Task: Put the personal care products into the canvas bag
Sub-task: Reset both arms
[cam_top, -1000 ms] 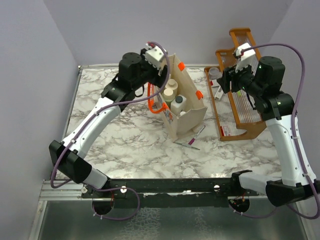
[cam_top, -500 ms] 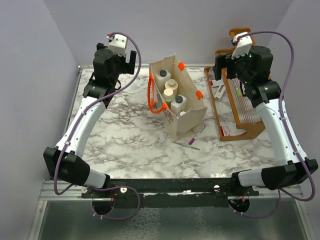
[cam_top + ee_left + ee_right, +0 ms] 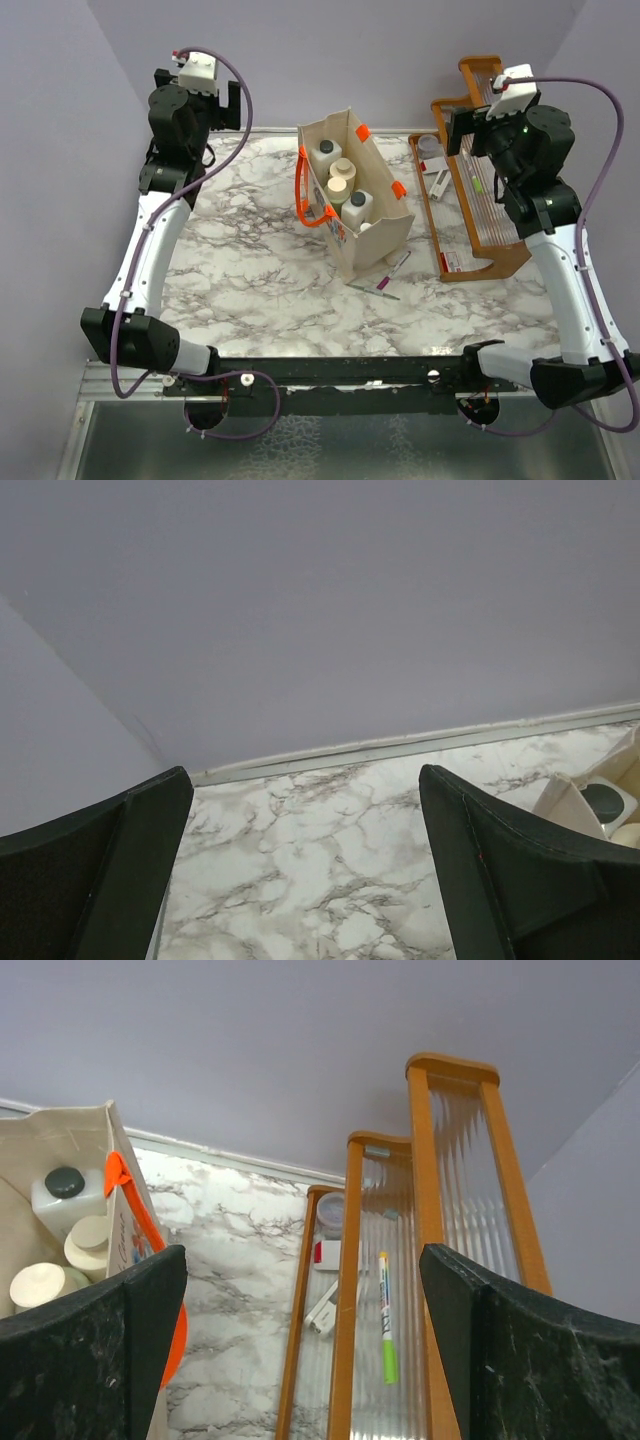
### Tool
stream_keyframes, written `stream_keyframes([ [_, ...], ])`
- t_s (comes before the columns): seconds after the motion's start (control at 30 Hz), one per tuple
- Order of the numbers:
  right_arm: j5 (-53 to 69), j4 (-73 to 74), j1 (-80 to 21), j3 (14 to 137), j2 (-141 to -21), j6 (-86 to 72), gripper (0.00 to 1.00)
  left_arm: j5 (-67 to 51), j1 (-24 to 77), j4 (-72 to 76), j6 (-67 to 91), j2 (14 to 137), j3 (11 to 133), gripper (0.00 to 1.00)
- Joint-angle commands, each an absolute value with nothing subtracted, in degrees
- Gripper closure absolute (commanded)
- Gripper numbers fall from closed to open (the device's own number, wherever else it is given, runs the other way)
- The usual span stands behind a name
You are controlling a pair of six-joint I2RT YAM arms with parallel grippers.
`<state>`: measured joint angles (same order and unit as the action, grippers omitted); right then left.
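The canvas bag (image 3: 375, 245) stands upright mid-table with orange handles (image 3: 305, 205). Several personal care products stand inside it: a white bottle with a dark cap (image 3: 323, 152), two cream-capped bottles (image 3: 341, 176) and another dark-capped white bottle (image 3: 357, 203). My left gripper (image 3: 232, 103) hangs open and empty high over the back-left corner, well left of the bag. In the left wrist view the left gripper (image 3: 305, 780) frames bare marble, and the bag's rim (image 3: 570, 795) shows at the right. My right gripper (image 3: 458, 128) is open and empty above the rack. The right gripper (image 3: 302, 1255) sees bottles (image 3: 62, 1188) in the bag (image 3: 60, 1130).
An orange wooden slatted rack (image 3: 480, 200) stands at the right, holding a green marker (image 3: 386, 1320), a small jar (image 3: 330, 1212) and small white items. Two pens (image 3: 385, 275) lie on the marble in front of the bag. Walls close in the back and both sides.
My left arm has swung from over the bag's mouth up and away to the back-left corner. The right arm rose and drew back slightly. Both grippers opened wider.
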<state>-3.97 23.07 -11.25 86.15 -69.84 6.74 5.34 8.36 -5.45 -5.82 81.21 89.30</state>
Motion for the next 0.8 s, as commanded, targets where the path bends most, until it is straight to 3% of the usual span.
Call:
stream_keyframes([
  [0.0,-1.5,22.1,-10.7,86.5,-66.9,11.5,0.0,-1.9,7.6,-5.0,-6.2,75.3,86.2,0.01],
  [0.2,1.1,19.4,-9.6,80.3,-63.4,11.6,0.0,-1.9,7.4,-0.3,-5.3,67.3,74.5,0.01],
  [0.37,3.7,20.3,-9.5,78.8,-62.8,12.6,0.0,-7.5,2.8,-2.9,-2.8,66.3,72.9,0.01],
  [0.77,9.5,20.8,-4.3,82.4,-64.7,9.2,0.0,-0.6,1.3,3.8,-1.9,64.3,69.6,0.01],
])
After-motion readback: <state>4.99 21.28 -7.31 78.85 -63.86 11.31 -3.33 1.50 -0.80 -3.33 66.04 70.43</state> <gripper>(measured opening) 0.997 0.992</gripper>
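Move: The canvas bag, with the bottles already in it, has its middle some 26 cm to the left hand's right, about 7 cm back and 28 cm lower. From the right hand, the bag lies about 20 cm left, roughly level fore-and-aft and 26 cm down. The wooden rack stands about 8 cm ahead of that hand, 5 cm to its right and 25 cm lower; the purple marker lies 12 cm back, 11 cm left and 38 cm below. Bring the empty left gripper back about 6 cm, high above the bare marble left of the canvas bag, sinking with it, then ease it some 3 cm left and on down, fingers still forward and wide open. Draw the open right gripper back about 2.5 cm beside the rack, rising slightly before it sinks about 3 cm, and turn it some 5 degrees counter-clockwise. Touch nothing. ##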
